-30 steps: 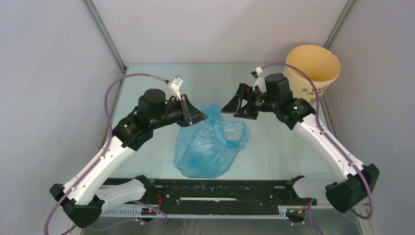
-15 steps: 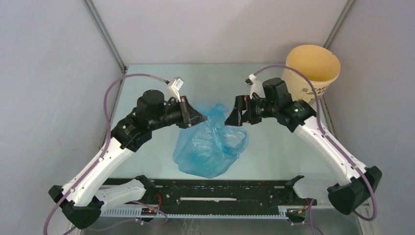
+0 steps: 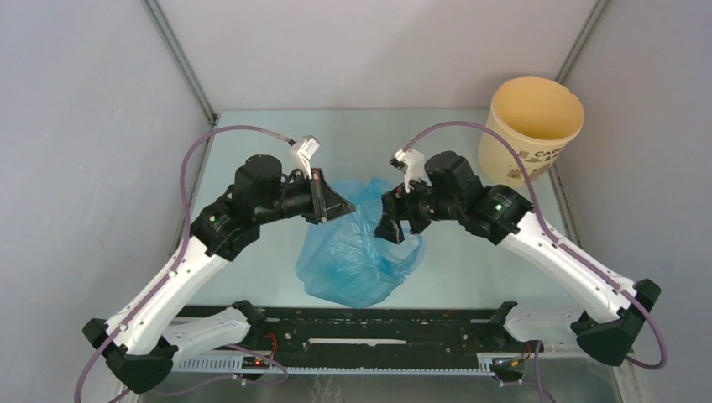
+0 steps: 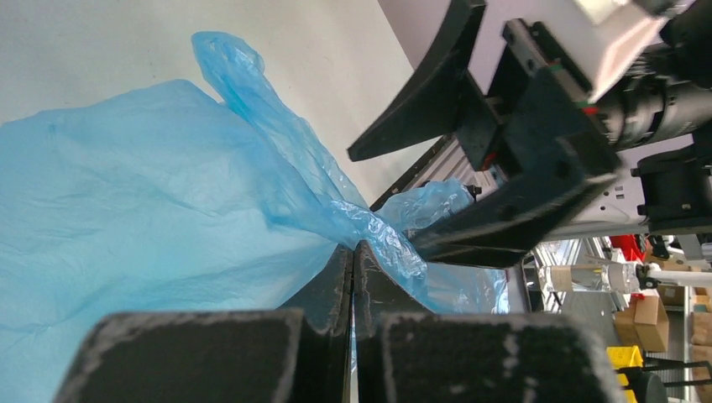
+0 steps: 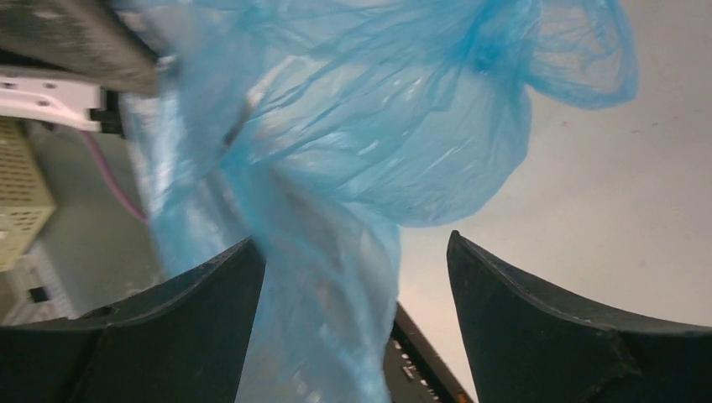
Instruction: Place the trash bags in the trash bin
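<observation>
The light-blue translucent trash bag [image 3: 353, 260] hangs over the middle of the table. My left gripper [image 3: 340, 204] is shut on its upper edge; in the left wrist view the film [image 4: 151, 193] bunches into the closed fingertips [image 4: 353, 248]. My right gripper [image 3: 391, 223] is open at the bag's top right. In the right wrist view a hanging fold of the bag [image 5: 378, 126] runs down between the spread fingers [image 5: 353, 239], closer to the left one. The pale yellow trash bin [image 3: 534, 126] stands upright at the far right corner, well apart from both grippers.
Grey enclosure walls close in the pale table [image 3: 252, 143] on the left, back and right. A black rail [image 3: 378, 323] with the arm bases runs along the near edge. Purple cables [image 3: 220, 134] loop above both arms.
The right arm has swung toward the near edge, and its open jaws now straddle a fold of the bag. The left gripper keeps its hold; the bag has shifted slightly.
</observation>
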`<control>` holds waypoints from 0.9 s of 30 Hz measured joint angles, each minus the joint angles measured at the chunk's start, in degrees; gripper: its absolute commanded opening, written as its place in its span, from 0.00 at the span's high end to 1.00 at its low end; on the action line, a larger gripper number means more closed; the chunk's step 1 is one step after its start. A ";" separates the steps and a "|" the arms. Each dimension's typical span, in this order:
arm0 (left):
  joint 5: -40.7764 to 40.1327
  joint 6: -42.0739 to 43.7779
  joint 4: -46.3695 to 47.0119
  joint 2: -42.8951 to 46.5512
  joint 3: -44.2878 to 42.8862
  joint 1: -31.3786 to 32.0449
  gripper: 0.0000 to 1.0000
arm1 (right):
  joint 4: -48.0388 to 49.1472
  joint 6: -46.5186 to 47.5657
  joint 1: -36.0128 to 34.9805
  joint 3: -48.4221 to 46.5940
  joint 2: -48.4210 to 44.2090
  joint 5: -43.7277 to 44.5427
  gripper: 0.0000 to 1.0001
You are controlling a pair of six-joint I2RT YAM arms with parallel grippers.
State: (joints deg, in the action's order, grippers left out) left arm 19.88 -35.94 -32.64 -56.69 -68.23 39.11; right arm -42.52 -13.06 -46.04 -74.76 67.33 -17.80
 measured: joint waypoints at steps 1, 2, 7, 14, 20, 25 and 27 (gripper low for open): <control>0.04 0.13 -0.11 0.11 0.00 0.00 1.00 | 0.04 0.83 -0.83 0.00 1.20 2.29 0.16; 0.04 0.31 -0.13 0.26 0.00 0.00 1.00 | 0.07 1.33 -1.07 0.00 1.75 2.93 0.16; 0.02 1.07 -0.46 2.10 0.00 0.00 1.00 | 1.25 3.76 -3.23 -1.92 7.37 5.95 0.44; -6.03 1.38 -5.40 7.10 0.04 -1.16 0.97 | -1.38 0.00 -2.67 -12.31 9.79 16.85 1.00; -12.52 -0.87 -7.37 15.47 2.16 -3.32 0.41 | -1.36 -0.57 1.49 -21.31 2.47 25.16 1.00; -13.94 -3.78 -10.71 16.39 1.92 -3.76 0.00 | 1.64 -3.72 1.66 -16.59 -4.52 21.94 1.00; -14.60 -5.73 -14.10 13.94 0.57 -3.80 0.00 | 2.32 -5.62 1.66 -13.70 -4.70 20.59 1.00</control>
State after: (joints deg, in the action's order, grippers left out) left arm 5.28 -41.67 -46.74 -42.74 -67.66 35.31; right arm -40.21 -18.68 -44.38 -88.47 62.63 2.79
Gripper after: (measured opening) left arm 0.982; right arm 0.006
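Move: The trash bag hangs open from my closed left fingers, its middle about 4 cm back, 1 cm right and 12 cm below that hand. From my open right hand, the bag's middle is some 6 cm left, level fore and aft, and about 8 cm lower. My left gripper stands about 8 cm left of the right hand, 4 cm farther out. The trash bin lies roughly 34 cm right of the right hand, 26 cm ahead and 10 cm lower. I slip my right hand about 4 cm forward, left and a little down into the bag and close its fingers on the plastic, then whip it up about 17 cm, forward and to the right, drawing back slightly near the top and swinging some 25 degrees clockwise. Meanwhile my left hand pulls about 8 cm left, opens wide and lets go of its edge. ##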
